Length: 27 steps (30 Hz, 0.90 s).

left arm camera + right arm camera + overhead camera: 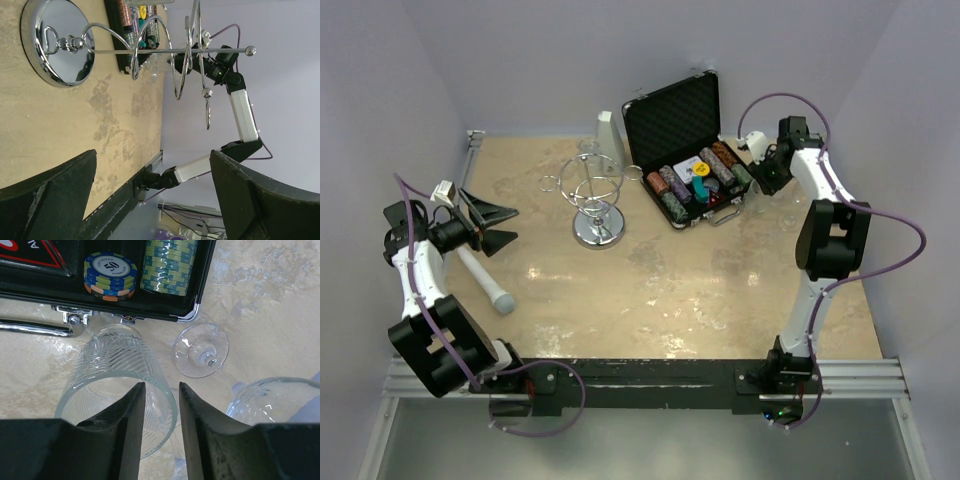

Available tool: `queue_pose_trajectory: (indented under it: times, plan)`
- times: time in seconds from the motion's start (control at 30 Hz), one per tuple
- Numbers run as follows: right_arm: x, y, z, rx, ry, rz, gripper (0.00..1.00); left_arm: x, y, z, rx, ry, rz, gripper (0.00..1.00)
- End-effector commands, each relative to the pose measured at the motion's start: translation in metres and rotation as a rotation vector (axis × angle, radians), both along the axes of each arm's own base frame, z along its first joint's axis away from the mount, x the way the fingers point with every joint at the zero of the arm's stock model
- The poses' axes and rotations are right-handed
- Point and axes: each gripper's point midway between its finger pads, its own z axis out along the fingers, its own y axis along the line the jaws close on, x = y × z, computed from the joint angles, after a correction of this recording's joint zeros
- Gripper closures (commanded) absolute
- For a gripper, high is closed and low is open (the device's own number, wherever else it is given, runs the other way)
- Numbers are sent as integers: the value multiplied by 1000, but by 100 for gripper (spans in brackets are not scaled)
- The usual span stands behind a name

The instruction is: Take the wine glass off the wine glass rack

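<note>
The chrome wine glass rack (598, 200) stands mid-table on its round mirrored base (57, 42). I cannot tell whether a glass hangs on its wire loops (187, 60). A clear wine glass stands on the table by the case, its foot (200, 350) down and its bowl (272, 397) towards the camera at the lower right. My right gripper (162, 390) is over a ribbed tumbler (117, 375). Its jaws stand a narrow gap apart with the tumbler's rim showing between them, clamped on nothing. My left gripper (488, 226) is wide open and empty, left of the rack and pointing at it.
An open black case of poker chips (690, 150) stands behind and right of the rack; its front edge shows in the right wrist view (100, 315). A white cylinder (485, 282) lies near the left arm. A white upright object (608, 135) stands at the back.
</note>
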Motion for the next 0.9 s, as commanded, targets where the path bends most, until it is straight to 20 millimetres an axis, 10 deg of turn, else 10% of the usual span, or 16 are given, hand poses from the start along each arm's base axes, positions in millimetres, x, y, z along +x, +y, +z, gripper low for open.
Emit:
queue_pose_trajectory:
  times: [0.0, 0.87]
  plan:
    - [8, 1, 21, 27, -49, -40, 62, -1, -1, 5, 16, -34, -3, 0]
    - [-1, 7, 91, 72, -175, -79, 45, 6, 7, -3, 82, -49, -1, 0]
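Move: The ribbed wine glass already stands on the table with its rim wall between the right fingers; its middle is about 3 cm left of that hand, 1 cm back and 6 cm below. A large wine glass stands roughly 4 cm ahead and 5 cm right of the hand, a tipped-looking one 3 cm back and 6 cm right, and the poker case's middle 15 cm left, 6 cm ahead. From the left hand the ribbed glass lies about 63 cm right, 18 cm ahead and 18 cm below. The right hand stays almost in place over the standing ribbed glass while its already part-open fingers spread further, from about a third to a little over half open, one on each side of the rim wall. It then rises straight up by about 4.5 cm, away from the glass and clear of the neighbouring wine glasses, tipping the fingers slightly outward, some 5 degrees, as it goes. ##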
